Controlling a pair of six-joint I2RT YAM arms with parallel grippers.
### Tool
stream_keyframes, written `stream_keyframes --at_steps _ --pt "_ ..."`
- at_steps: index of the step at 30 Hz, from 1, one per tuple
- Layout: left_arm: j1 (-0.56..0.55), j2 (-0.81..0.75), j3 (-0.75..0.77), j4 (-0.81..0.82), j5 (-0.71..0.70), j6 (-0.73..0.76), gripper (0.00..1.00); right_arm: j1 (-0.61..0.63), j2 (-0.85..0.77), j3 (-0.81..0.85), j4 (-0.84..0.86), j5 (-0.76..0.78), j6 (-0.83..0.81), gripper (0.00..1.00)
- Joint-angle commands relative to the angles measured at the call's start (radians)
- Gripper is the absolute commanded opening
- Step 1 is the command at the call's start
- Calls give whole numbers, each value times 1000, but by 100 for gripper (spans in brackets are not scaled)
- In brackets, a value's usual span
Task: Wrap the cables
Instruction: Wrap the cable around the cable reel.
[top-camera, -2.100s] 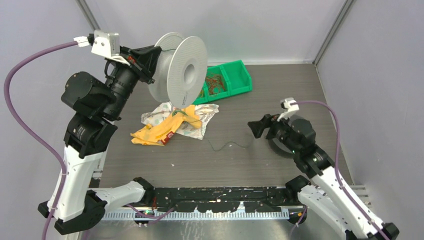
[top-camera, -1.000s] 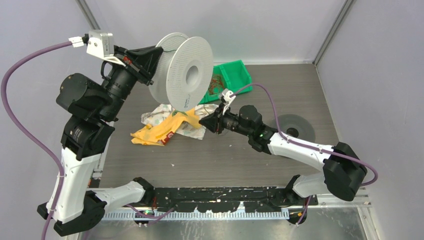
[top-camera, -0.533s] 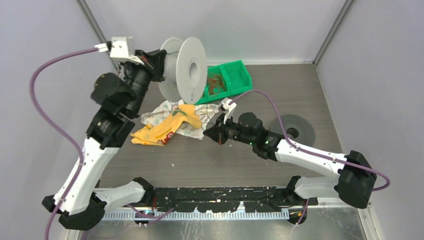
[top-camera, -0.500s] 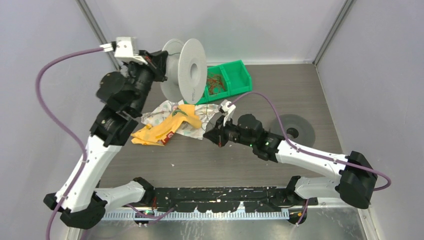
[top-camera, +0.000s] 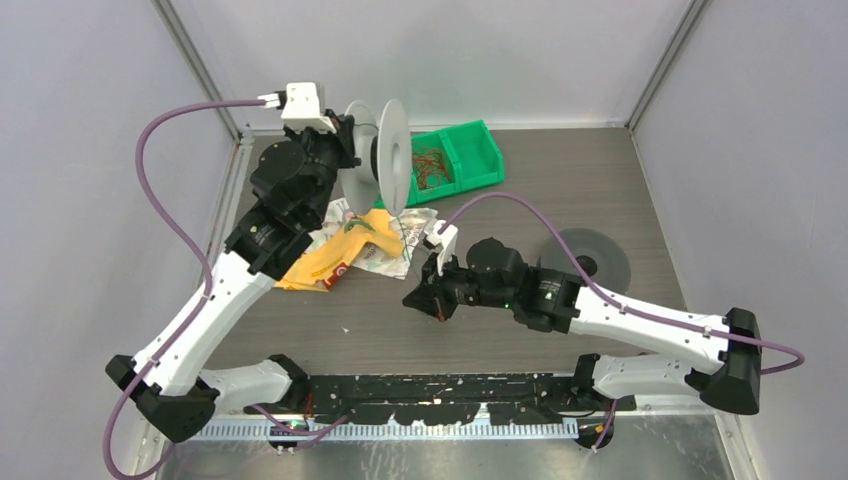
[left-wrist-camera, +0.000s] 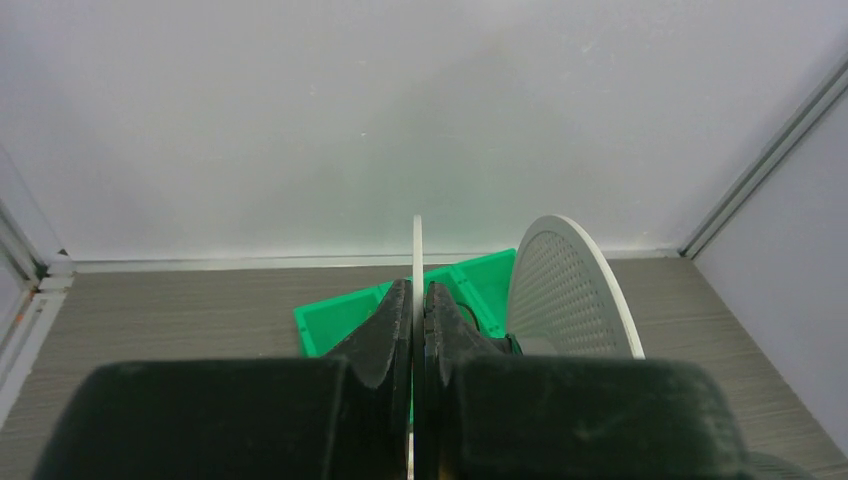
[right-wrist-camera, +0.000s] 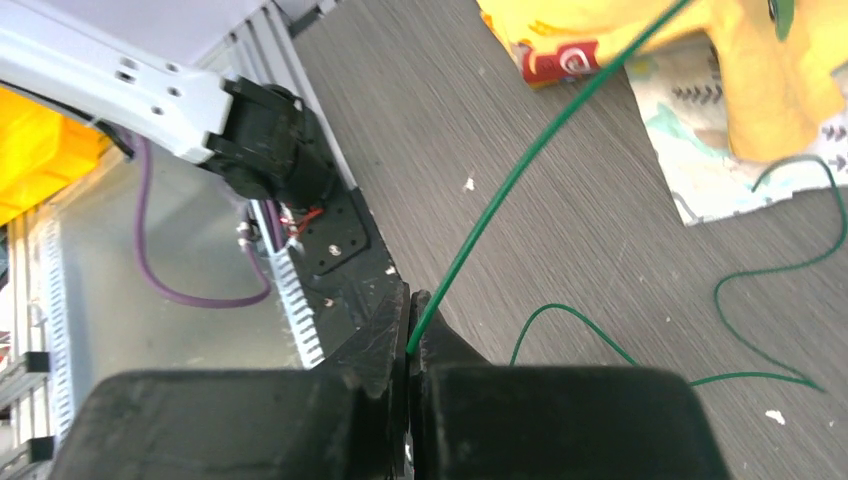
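Observation:
My left gripper (top-camera: 352, 150) is shut on one flange of a pale grey spool (top-camera: 392, 160), held up edge-on over the back of the table. In the left wrist view my gripper (left-wrist-camera: 416, 300) clamps that thin flange (left-wrist-camera: 416, 245), and the other perforated flange (left-wrist-camera: 570, 290) shows to the right. My right gripper (top-camera: 422, 300) hovers low at mid-table, shut (right-wrist-camera: 410, 318) on a dark green cable (right-wrist-camera: 545, 145). The cable runs taut up and away past the wrappers toward the spool. Its loose tail (right-wrist-camera: 780, 265) curls on the table.
A green bin (top-camera: 478, 150) holding several more thin cables (top-camera: 432, 166) stands at the back behind the spool. Crumpled yellow and white wrappers (top-camera: 330, 255) lie at left centre. A flat grey spool (top-camera: 592, 258) rests on the table at right.
The right gripper has shut on the green cable and drawn back toward the near edge. The left arm has swung the spool rightward and turned it edge-on.

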Motion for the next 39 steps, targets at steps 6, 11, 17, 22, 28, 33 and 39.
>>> stream_keyframes --at_steps 6,11,17,22,28,33,39 --pt "-167 73 -33 227 -168 169 0 23 5 260 -220 -44 -139 1" --pt "-201 92 -27 96 -40 149 0 24 -38 323 -313 78 -260 0" --pt "-222 97 -43 -45 96 167 0 23 -94 389 -428 266 -402 1" --pt "-222 94 -31 -141 259 181 0 23 -116 393 -466 391 -473 1" --pt "-222 107 15 -270 435 224 0 22 -144 378 -449 540 -513 1" --pt "-222 114 18 -321 518 251 0 22 -196 338 -373 633 -525 1" --pt "-222 105 83 -439 730 284 0 -23 -249 271 -348 794 -535 5"
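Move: The right fingers hold the green cable. From them the reel lies about 22 cm ahead, 6 cm left and 18 cm higher, with the white bag about 26 cm ahead, 4 cm left and 22 cm below. The left hand has the reel's left flange; the reel's middle is some 6 cm ahead, 4 cm right and 6 cm below it, the held cable 17 cm back, 10 cm right and 24 cm below, the green tray 34 cm ahead, 13 cm right and 45 cm below. Still pinching the reel's left flange, the left hand swings it right about 15 cm, down and back towards the right hand, turning it clockwise some 45 degrees and raising its left side. The right hand keeps its pinch on the green cable, rises about 10 cm first, then draws the cable right and somewhat forward beside the reel, its fingers swinging clockwise from pointing left to forward-left. ##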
